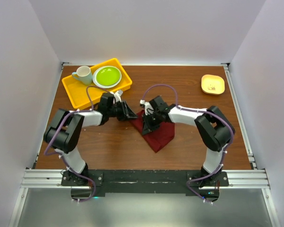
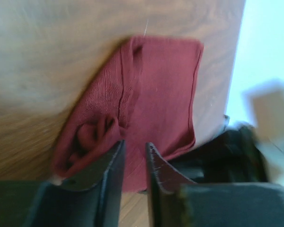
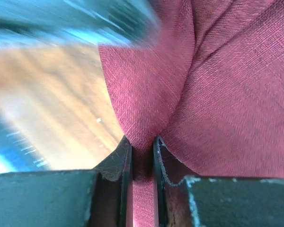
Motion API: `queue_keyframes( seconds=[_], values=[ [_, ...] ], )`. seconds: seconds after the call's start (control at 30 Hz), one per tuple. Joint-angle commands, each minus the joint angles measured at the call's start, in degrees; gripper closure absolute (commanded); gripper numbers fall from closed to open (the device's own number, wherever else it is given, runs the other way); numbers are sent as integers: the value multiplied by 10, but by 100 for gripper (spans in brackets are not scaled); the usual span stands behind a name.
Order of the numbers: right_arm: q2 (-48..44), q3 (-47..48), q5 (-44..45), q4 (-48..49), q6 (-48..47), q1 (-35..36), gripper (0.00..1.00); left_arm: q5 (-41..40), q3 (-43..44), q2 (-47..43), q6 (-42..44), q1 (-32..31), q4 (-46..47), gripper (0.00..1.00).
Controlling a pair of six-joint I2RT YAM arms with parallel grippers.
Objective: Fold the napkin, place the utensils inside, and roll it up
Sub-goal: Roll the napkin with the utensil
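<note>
The maroon napkin (image 1: 160, 135) lies folded and bunched at the table's middle. In the left wrist view the napkin (image 2: 165, 94) has a rolled-up lump at its near left corner. My left gripper (image 1: 131, 114) hovers just left of the cloth. Its jaws (image 2: 135, 147) stand a little apart with nothing between them. My right gripper (image 1: 146, 126) rests on the napkin's upper left edge. In the right wrist view this gripper (image 3: 143, 142) is shut on a raised fold of the napkin (image 3: 217, 94). The utensils are hidden.
A yellow tray (image 1: 68, 90) at the back left holds a green plate (image 1: 107, 76) and a pale cup (image 1: 84, 74). A small yellow dish (image 1: 212, 84) sits at the back right. The two grippers are close together over the cloth.
</note>
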Motion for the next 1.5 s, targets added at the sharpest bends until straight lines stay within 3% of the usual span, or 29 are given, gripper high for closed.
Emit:
queue_keyframes(
  seconds=[0.0, 0.13, 0.3, 0.63, 0.9, 1.13, 1.37, 1.47],
  values=[
    [77, -53, -262, 76, 40, -67, 100, -74, 55, -75, 71, 12, -129, 69],
    [121, -65, -349, 114, 73, -99, 100, -59, 53, -102, 61, 12, -121, 71],
    [154, -92, -380, 162, 106, -132, 100, -11, 7, -76, 17, 4, -34, 79],
    [147, -114, -252, 125, 73, -141, 100, -1, -33, 27, -80, -53, 200, 88],
    [120, -118, -214, 123, 81, -140, 100, -17, -47, 115, -65, -59, 257, 92],
    [78, -75, -149, 41, 62, -114, 83, -22, -49, 160, -16, -59, 242, 96],
    [17, -18, -55, -60, 63, -76, 46, -25, -61, 177, -3, -58, 229, 97],
    [-7, 22, 0, -122, 54, -47, 39, -25, -63, 180, -5, -58, 223, 97]
  ],
)
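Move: The right hand already pinches the napkin roll, which runs from forward-left to back-right; the napkin's flat part centres about 7 cm to this hand's right, level with it. The roll's forward-left end lies some 5 cm ahead and 2 cm left of the right hand. From the left hand, hovering part-open, that end is about 4 cm right, 1 cm back and 3 cm below; the yellow tray is roughly 16 cm ahead and 20 cm left. Keeping its pinch, the right hand twists some 40 degrees about the roll's long axis, its fingertips swinging left and back so the roll's top is turned towards the flat cloth, and draws back and right about 2 cm before turning partly back, opening to let go and starting to rise. Meanwhile the left hand goes on up about 6 cm, then comes down and to the right with its fingers closing, ending about 5 cm right of its start with them shut across the top of the roll's forward-left end. ##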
